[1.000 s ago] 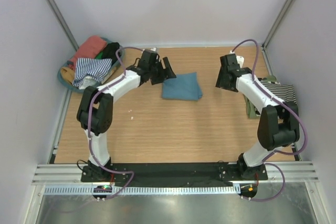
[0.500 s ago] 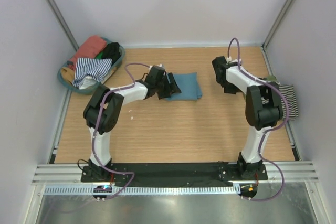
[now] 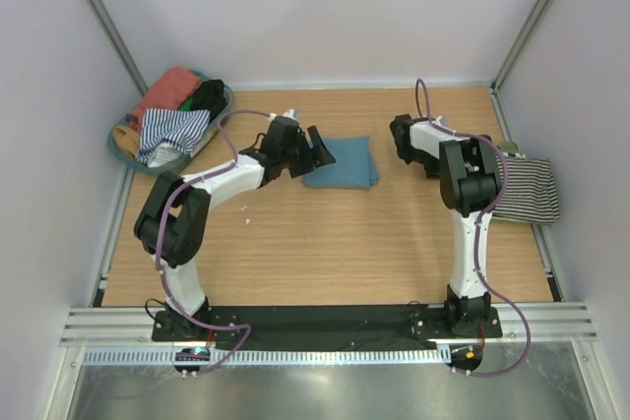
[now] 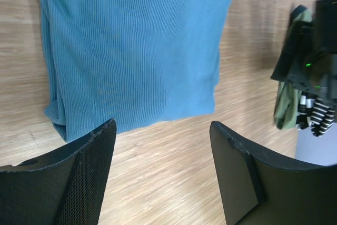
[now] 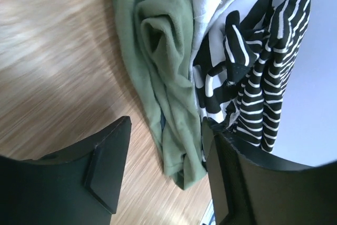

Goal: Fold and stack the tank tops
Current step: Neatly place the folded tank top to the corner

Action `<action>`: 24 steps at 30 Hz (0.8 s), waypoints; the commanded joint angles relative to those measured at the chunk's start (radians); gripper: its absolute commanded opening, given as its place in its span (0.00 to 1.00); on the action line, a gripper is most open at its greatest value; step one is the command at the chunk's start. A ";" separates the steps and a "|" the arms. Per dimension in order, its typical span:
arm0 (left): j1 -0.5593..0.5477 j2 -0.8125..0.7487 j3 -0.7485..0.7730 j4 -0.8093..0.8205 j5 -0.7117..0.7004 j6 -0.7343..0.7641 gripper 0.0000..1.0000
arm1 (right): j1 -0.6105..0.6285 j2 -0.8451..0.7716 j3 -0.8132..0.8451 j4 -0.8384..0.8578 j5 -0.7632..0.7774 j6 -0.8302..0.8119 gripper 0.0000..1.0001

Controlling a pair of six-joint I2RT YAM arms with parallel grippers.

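A folded teal blue tank top (image 3: 343, 162) lies mid-table, and it fills the upper part of the left wrist view (image 4: 137, 46). My left gripper (image 3: 317, 152) hovers at its left edge, open (image 4: 163, 126), with bare wood between the fingers. At the right table edge lies a pile of a black-and-white striped top (image 3: 527, 189) and an olive green top (image 5: 168, 77). My right gripper (image 5: 167, 125) is open and empty above the wood, facing that pile, with the striped top (image 5: 253, 77) just beyond the olive one.
A round teal basket (image 3: 122, 151) at the back left holds several more tops, coral (image 3: 167, 90) and striped (image 3: 172, 130) among them. White walls close the table at back and sides. The right arm's wrist (image 3: 404, 137) is folded back toward the middle.
The left gripper shifted slightly to the front at the teal top's left edge. The right arm folded its wrist leftward, uncovering the striped and olive pile. Both grippers stayed open and empty.
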 commanded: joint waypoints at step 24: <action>0.121 -0.098 -0.027 -0.064 -0.012 0.025 0.73 | 0.194 -0.109 0.011 0.022 -0.148 0.056 0.01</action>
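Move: The stack's middle is about 9 cm to the right of the right gripper, some 3 cm back and 3 cm lower, its green edge facing the open fingers. The striped tank top on it centres about 13 cm right and 5 cm back; the folded blue tank top lies roughly 35 cm left, level, 4 cm lower. From the left gripper the stack is about 49 cm right, 4 cm back and 9 cm lower. Slide the right gripper about 4 cm further right, sinking slightly, and shut its fingers on the green edge of the stack; then, keeping that pinch, drag the stack some 10 cm left towards the folded blue tank top, turning the hand a little counter-clockwise. Meanwhile draw the open left gripper about 5 cm left, away from the blue tank top. ##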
